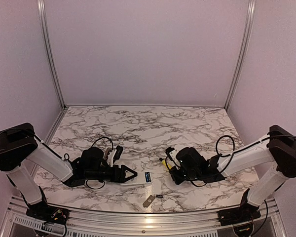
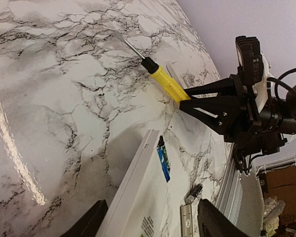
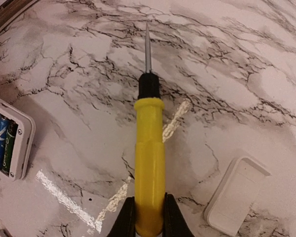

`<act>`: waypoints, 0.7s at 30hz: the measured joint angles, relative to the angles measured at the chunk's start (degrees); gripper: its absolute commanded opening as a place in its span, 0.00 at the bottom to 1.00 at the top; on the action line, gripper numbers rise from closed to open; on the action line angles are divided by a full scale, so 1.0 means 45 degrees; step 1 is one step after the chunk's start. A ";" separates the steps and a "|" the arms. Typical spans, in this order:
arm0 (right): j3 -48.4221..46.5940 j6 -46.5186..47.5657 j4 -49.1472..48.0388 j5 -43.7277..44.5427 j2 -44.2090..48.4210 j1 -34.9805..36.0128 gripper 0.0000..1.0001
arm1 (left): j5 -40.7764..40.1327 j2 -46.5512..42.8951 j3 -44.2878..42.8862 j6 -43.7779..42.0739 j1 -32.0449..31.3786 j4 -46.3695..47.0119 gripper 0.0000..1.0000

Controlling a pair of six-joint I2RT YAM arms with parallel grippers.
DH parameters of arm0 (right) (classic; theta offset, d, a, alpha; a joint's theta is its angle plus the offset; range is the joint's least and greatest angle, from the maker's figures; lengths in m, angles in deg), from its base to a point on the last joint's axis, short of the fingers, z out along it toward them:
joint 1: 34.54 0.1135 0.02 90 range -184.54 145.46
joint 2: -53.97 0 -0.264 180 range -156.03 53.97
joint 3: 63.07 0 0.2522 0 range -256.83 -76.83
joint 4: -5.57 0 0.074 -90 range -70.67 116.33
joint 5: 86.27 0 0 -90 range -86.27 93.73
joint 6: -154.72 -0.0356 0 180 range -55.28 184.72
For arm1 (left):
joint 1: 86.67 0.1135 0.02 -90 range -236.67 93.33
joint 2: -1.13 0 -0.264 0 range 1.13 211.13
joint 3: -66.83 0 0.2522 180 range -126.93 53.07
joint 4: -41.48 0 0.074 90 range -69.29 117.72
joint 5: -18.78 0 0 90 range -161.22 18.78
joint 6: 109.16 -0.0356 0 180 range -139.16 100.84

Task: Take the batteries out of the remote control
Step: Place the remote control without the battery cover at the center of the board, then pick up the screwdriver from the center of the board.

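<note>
The white remote control (image 2: 138,197) lies back-up on the marble, its compartment open. In the compartment sit a blue battery (image 3: 0,140) and a dark one (image 3: 10,143). Another dark battery (image 2: 193,192) lies loose on the table beside the remote. My left gripper (image 2: 152,210) is open, with one finger on each side of the remote's near end. My right gripper (image 3: 149,219) is shut on the handle of the yellow screwdriver (image 3: 149,163), whose tip points away over bare table to the right of the remote (image 1: 138,178).
A flat grey cover plate (image 2: 186,219) lies next to the loose battery, near the table's front edge (image 1: 148,201). A white lid (image 3: 235,195) lies to the right of the screwdriver. Metal rails run along the table's near edge.
</note>
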 measured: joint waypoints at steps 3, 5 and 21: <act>-0.0005 0.0044 0.0209 -0.0039 0.0393 0.0000 0.00 | -0.0219 -0.0228 0.0039 -0.0209 0.0000 -0.0267 0.78; -0.0005 0.0058 0.0330 -0.0049 0.0758 0.0000 0.00 | -0.0486 -0.0476 0.0044 -0.0374 0.0000 -0.0544 0.84; 0.0758 0.0359 0.0199 -0.1234 0.3730 0.0000 0.00 | -0.3517 -0.2725 0.0034 -0.2249 0.0015 -0.2987 0.96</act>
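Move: For the left hand, the white remote's middle is about 3 cm right and 4 cm below, battery end to the right. From the same hand the brown cover lies some 7 cm right, 9 cm back; the loose battery about 11 cm right, 7 cm back; the brown remote roughly 9 cm left, 12 cm ahead. From the right hand, already gripping the screwdriver, the white remote is about 14 cm left, 3 cm back. Letting go of the white remote, the left hand's half-open fingers spread fully and come clear of it, drawing off left, forward and up by some 5 cm while the wrist turns about 20 degrees. Meanwhile the right hand keeps its grip and lifts the screwdriver about 7 cm nearly straight up, easing back slightly at the end with its tip tilting upward. ##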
